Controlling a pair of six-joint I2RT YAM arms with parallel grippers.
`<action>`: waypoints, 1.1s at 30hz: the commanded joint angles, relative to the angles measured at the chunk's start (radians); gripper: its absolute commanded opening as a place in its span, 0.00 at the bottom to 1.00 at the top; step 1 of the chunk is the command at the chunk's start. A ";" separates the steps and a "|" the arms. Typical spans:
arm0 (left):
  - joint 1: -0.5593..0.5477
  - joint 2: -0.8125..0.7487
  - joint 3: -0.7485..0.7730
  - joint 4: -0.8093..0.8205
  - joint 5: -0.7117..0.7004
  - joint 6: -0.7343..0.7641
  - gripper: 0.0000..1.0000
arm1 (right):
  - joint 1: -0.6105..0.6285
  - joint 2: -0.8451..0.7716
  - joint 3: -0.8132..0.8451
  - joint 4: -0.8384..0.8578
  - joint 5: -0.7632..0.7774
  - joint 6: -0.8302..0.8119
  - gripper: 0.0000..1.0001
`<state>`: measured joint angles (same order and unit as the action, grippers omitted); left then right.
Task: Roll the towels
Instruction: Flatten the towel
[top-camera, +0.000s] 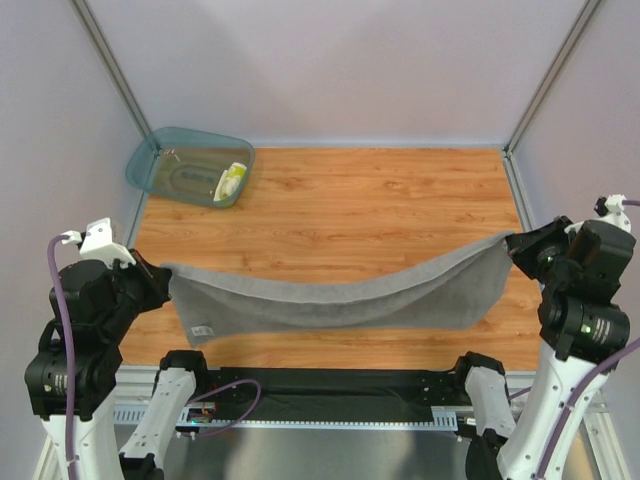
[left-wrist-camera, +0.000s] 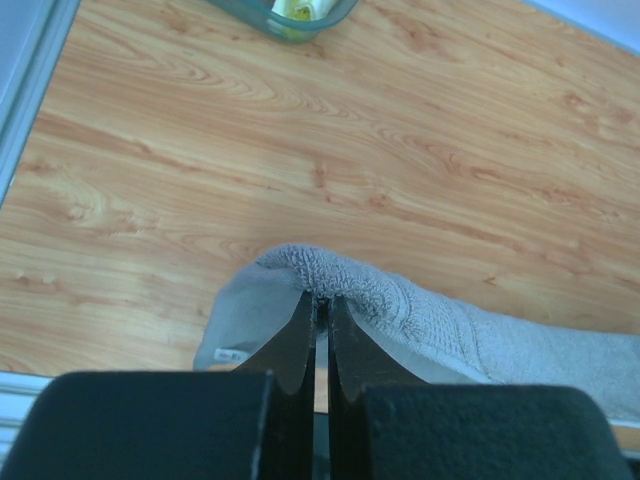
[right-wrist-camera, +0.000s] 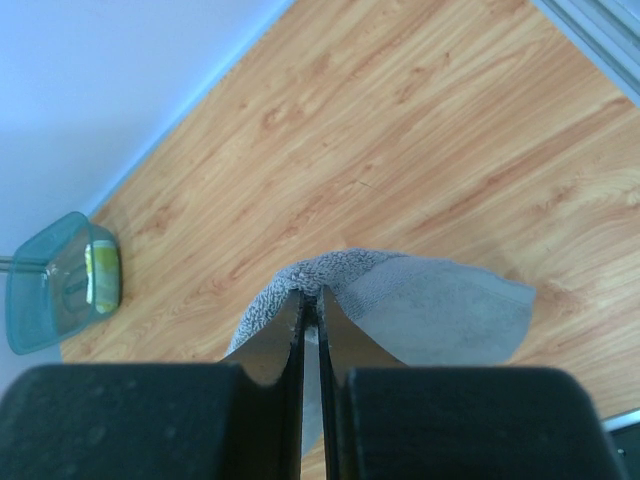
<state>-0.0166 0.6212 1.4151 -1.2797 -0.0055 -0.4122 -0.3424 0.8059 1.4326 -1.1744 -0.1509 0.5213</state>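
Note:
A large grey towel (top-camera: 340, 300) hangs stretched in the air between both arms, sagging in the middle above the near part of the table. Its small white tag (top-camera: 201, 329) shows at the lower left corner. My left gripper (top-camera: 165, 272) is shut on the towel's left end (left-wrist-camera: 330, 275). On the other side my right gripper (top-camera: 508, 245) is shut on the towel's right end (right-wrist-camera: 345, 268). A small yellow-and-white cloth (top-camera: 232, 181) lies inside the teal tub at the far left; it also shows in the left wrist view (left-wrist-camera: 296, 8) and the right wrist view (right-wrist-camera: 101, 276).
The translucent teal tub (top-camera: 160, 160) stands at the table's far left corner, also seen in the right wrist view (right-wrist-camera: 40, 290). The wooden tabletop (top-camera: 380, 200) lies beneath the towel. Metal frame posts (top-camera: 110, 60) rise at both back corners.

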 joint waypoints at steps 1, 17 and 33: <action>0.009 0.113 -0.063 0.086 0.022 0.007 0.00 | 0.005 0.140 -0.050 0.054 0.007 -0.038 0.00; 0.009 0.868 -0.164 0.442 0.019 -0.037 0.00 | 0.069 0.781 -0.184 0.410 0.011 0.020 0.00; 0.050 0.944 0.116 0.309 -0.090 -0.005 0.69 | 0.062 0.888 0.089 0.254 0.137 0.000 0.73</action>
<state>0.0326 1.6878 1.5551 -0.9344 -0.0700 -0.4282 -0.2771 1.8500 1.5558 -0.9077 -0.0410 0.5259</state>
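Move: Ahead and below lie the bare table spots for the gray towel's two held corners: for the left hand about 21 cm forward, straight ahead and some 24 cm down; for the right hand about 17 cm forward, 3 cm to its right and 26 cm down. From the left hand, the teal bin is roughly 35 cm ahead, 5 cm left and 22 cm below; the rolled towel inside it is about 33 cm ahead, 4 cm right and 22 cm below. Swinging forward and down together, both hands carry the gray towel's far edge to the table, sinking some 25 cm while their fingers tip about 40 degrees further down. Still skimming forward near the table, both open wide and let go, then lift away, the left about 6 cm and the right about 3 cm. ##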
